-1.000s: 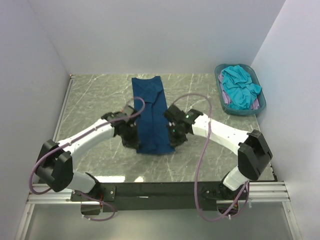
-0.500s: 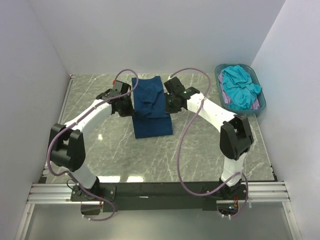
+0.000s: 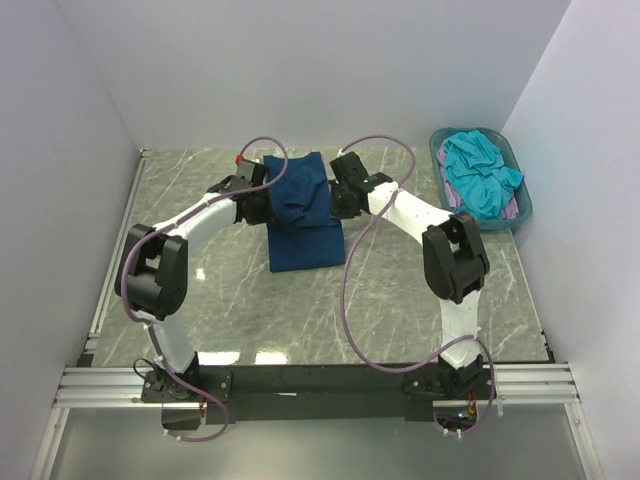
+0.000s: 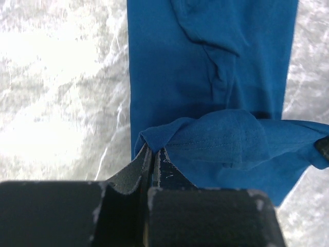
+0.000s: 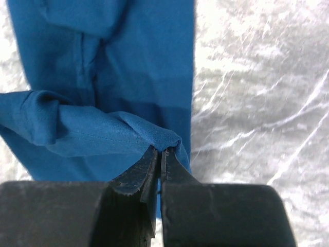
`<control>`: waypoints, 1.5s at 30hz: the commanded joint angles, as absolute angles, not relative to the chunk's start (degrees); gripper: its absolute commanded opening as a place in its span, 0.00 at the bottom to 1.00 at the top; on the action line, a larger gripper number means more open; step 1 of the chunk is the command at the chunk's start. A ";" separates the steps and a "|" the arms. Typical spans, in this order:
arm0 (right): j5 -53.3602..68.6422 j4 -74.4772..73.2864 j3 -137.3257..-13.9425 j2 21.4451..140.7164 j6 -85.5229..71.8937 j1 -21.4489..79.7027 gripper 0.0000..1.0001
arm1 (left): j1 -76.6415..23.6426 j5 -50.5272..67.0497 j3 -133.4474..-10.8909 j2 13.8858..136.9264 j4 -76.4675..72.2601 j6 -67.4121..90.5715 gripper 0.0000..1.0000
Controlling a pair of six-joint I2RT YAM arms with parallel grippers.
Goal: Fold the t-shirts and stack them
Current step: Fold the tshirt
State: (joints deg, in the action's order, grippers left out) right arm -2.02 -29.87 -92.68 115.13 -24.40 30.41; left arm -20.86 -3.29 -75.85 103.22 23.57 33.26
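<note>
A dark navy t-shirt [image 3: 305,248], folded into a long strip, lies in the middle of the marble table. Its near hem is lifted and doubled back over the far half. My left gripper [image 3: 268,203] is shut on the hem's left corner, which shows as blue cloth [image 4: 205,136] pinched at the left gripper's tips [image 4: 154,150]. My right gripper [image 3: 336,203] is shut on the right corner, a bunched fold [image 5: 103,131] caught at the right gripper's tips [image 5: 161,151]. The held hem sags between them above the flat layer. A turquoise t-shirt [image 3: 478,172] and a pale lilac one [image 3: 451,200] lie crumpled in the basket.
The teal plastic basket [image 3: 494,226] stands at the far right against the wall. White walls close in the table [image 3: 180,200] on three sides. Purple cables loop over both arms. Bare marble lies left and right of the navy strip.
Both grippers have carried the navy t-shirt's near hem from the table's front toward the back, doubling the strip over itself. Both arms have stretched out far forward.
</note>
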 commanded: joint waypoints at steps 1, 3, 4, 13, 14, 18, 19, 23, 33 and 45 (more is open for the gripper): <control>-3.16 -26.02 -95.71 116.54 -23.20 29.53 0.00 | -20.39 -6.15 -78.66 104.59 20.30 32.08 0.01; -3.25 -25.67 -95.98 117.16 -22.85 29.27 0.00 | -20.39 -7.03 -78.40 104.77 19.69 32.25 0.01; -3.60 -25.23 -96.06 117.16 -22.76 29.27 0.00 | -20.39 -7.21 -78.14 104.50 19.17 32.34 0.01; -3.69 -23.65 -96.85 116.98 -22.41 29.09 0.00 | -20.13 -8.17 -75.94 103.01 16.70 33.40 0.01; -3.87 -23.47 -96.94 117.07 -22.33 29.00 0.00 | -20.13 -8.17 -75.94 103.09 16.53 33.49 0.01; -4.04 -23.64 -98.52 118.91 -22.32 29.00 0.00 | -20.04 -8.17 -75.94 104.67 15.65 34.10 0.01; -3.96 -23.47 -98.53 119.26 -22.32 29.00 0.00 | -20.04 -8.26 -75.94 105.03 15.47 34.19 0.01; -3.95 -21.89 -98.52 121.11 -22.15 28.83 0.00 | -19.95 -8.00 -76.02 107.83 14.15 34.63 0.01; -4.57 -20.21 -99.75 124.72 -21.01 28.13 0.19 | -20.04 -10.55 -77.34 111.18 14.41 34.63 0.26; -1.94 -15.66 -92.20 112.42 -22.76 30.14 0.43 | -24.25 -13.00 -76.12 96.51 21.35 38.49 0.81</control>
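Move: Each hand holds one corner of the shirt's lifted near edge, about 20 cm apart. The landing place on the shirt lies some 3 cm ahead of the left hand and 4 cm ahead of the right, about 5 cm below both. From the left hand, the bunched fold is 6 cm ahead and 7 cm right, the shirt's far end 15 cm ahead and 7 cm right. From the right hand, the near fold is 13 cm back and 9 cm left. Still pinching the two corners, both hands ease forward 3 to 4 cm at nearly the same height, then sink together about 5 cm to set the edge down on the shirt. There the fingers open, the left nearly wide and the right about halfway, and both hands lift clear, the left by some 6 cm and the right by 4. ##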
